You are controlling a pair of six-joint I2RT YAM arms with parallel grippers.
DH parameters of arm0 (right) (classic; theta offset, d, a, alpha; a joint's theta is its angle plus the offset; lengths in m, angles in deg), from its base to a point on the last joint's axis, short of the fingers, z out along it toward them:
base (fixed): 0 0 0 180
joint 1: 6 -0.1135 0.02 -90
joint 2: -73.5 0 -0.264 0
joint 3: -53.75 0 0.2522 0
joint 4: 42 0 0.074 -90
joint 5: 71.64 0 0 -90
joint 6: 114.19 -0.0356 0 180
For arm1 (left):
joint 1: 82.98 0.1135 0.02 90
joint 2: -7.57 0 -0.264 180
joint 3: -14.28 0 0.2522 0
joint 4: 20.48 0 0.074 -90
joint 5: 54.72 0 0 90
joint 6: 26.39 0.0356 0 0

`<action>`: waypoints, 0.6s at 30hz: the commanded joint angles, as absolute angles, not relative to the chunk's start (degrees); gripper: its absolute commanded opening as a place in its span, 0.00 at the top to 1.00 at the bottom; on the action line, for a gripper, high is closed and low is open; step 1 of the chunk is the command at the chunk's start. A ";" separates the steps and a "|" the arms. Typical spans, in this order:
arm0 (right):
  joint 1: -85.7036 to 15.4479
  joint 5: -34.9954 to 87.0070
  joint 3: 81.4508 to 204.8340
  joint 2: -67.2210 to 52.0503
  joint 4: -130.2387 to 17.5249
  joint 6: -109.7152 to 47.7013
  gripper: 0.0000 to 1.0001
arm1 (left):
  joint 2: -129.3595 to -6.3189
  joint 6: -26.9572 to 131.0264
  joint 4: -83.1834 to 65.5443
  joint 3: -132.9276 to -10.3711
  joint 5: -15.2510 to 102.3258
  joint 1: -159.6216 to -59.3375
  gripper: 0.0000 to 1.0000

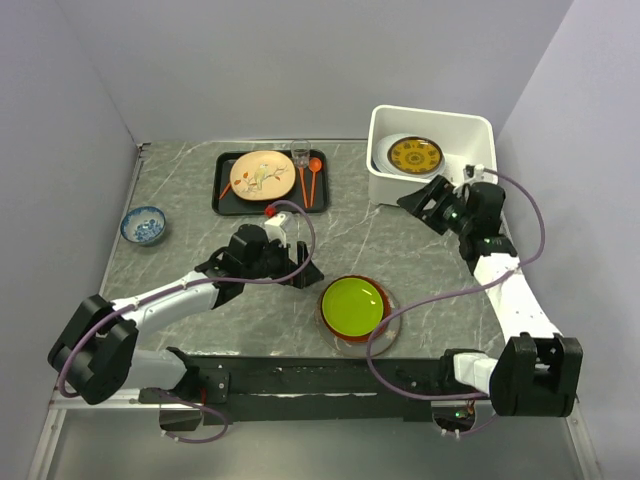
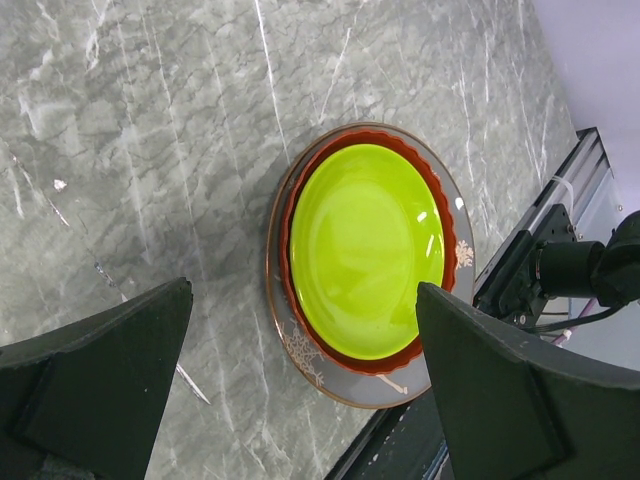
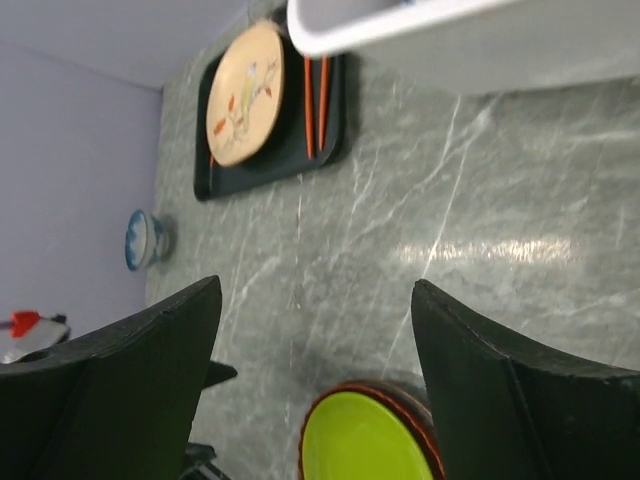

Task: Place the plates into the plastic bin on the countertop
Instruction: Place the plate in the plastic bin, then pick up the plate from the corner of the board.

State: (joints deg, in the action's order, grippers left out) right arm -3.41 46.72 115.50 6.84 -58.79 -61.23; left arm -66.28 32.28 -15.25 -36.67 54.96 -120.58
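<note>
A lime green plate [image 1: 354,303] lies on a red-brown plate [image 1: 327,320], itself on a grey gold-rimmed plate [image 1: 390,328], near the front edge of the countertop [image 1: 400,245]. My left gripper [image 1: 303,270] hangs open just left of this stack, nothing between its fingers; its wrist view shows the lime green plate [image 2: 365,245] ahead of the open left gripper [image 2: 303,290]. The plastic bin [image 1: 385,185] at the back right holds a brown-patterned mustard-yellow plate [image 1: 415,155] on a white one. My right gripper [image 1: 425,203] is open and empty in front of the bin [image 3: 400,20].
A flat black tray [image 1: 222,195] at the back carries a cream floral plate [image 1: 262,174] and orange-red utensils [image 1: 311,175]. A small blue-patterned bowl [image 1: 143,224] sits at the left edge. Grey walls close in the left and right sides.
</note>
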 commanded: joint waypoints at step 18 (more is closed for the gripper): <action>-16.19 43.95 94.76 15.22 -58.21 -61.37 0.41 | -73.55 31.01 -18.84 -40.52 57.16 -123.76 0.06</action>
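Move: The lime-green plate, top of the stack near the table's front edge, lies about 16 cm back and 18 cm to the left of the empty right hand, some 19 cm lower. The large grey plate under it has its middle 2 cm farther back and 2 cm farther right than the green one's. The plastic bin's middle is roughly 21 cm ahead of the right hand, straight on. From the left hand, the green plate lies about 12 cm right, 4 cm back and 10 cm below. Leaving the bin behind, the empty right hand sinks about 12 cm while drawing back some 9 cm and swinging left 5 or 6 cm towards the right side of the green plate; the leftward part comes almost wholly in the first half, and the hand is still descending at the end. On the way its fingers tip some 15 degrees more downward, turn about 10 degrees counter-clockwise and close partway on nothing, while the open left hand eases about 3 cm down and right towards the same plate. ##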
